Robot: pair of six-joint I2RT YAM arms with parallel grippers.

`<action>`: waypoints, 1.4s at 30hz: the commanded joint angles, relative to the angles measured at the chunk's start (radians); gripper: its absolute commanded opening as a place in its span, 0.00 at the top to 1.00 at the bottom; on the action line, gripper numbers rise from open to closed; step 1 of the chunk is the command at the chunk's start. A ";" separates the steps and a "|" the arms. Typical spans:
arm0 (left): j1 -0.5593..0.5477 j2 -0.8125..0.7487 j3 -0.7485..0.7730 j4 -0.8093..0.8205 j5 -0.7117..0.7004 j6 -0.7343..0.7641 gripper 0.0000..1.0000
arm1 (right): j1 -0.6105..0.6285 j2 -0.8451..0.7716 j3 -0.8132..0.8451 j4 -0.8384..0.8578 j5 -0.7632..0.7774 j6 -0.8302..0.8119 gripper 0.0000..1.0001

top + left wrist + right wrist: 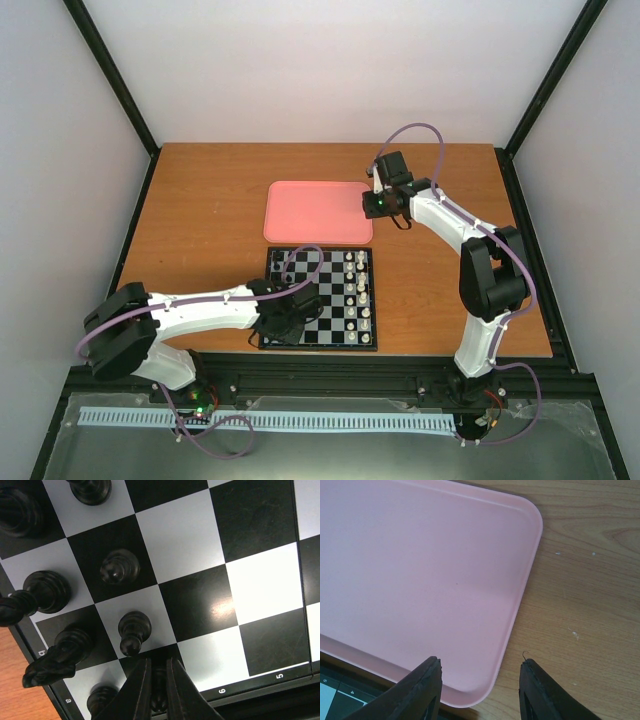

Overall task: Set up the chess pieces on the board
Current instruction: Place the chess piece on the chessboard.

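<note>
The board (335,300) lies at the table's near middle. In the left wrist view, several black chess pieces stand on its squares (260,585), among them a pawn (133,631), another pawn (119,566) and a knight (57,655). My left gripper (158,662) is low over the board's near left corner (290,318), shut on a small black chess piece (158,690) above a dark square. I cannot tell whether that piece touches the board. My right gripper (480,664) hangs open with nothing between its fingers, over the pink tray's corner (372,200).
White pieces (360,290) fill two columns on the board's right side. The pink tray (420,570) lies just behind the board (340,695) with nothing on it in view. Bare wooden table (590,580) lies to the tray's right.
</note>
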 commanded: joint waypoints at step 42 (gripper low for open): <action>-0.014 -0.041 0.079 -0.077 -0.001 0.027 0.63 | -0.008 -0.052 -0.016 0.015 0.012 0.001 0.50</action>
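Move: My left hand already holds the last black chess piece, a pawn, on the near-edge square of the pawn row, with the pawn's middle about 1 cm below my finger pads. The next black pawn stands one square (some 3 cm) straight ahead; the rook stands about 3 cm to the left of the held pawn, the knight 3 cm ahead and 3 cm left of it. From my idle right hand, the held pawn lies roughly 31 cm back, 23 cm left and 10 cm lower. I let go of the pawn with my left hand: the fingers spread from nearly shut to about a third open while the hand eases back and left about 1 cm each, sinking by half a centimetre. I then lift some 1.5 cm with the fingers still pointing down, coming back right to keep the pawn between them. ##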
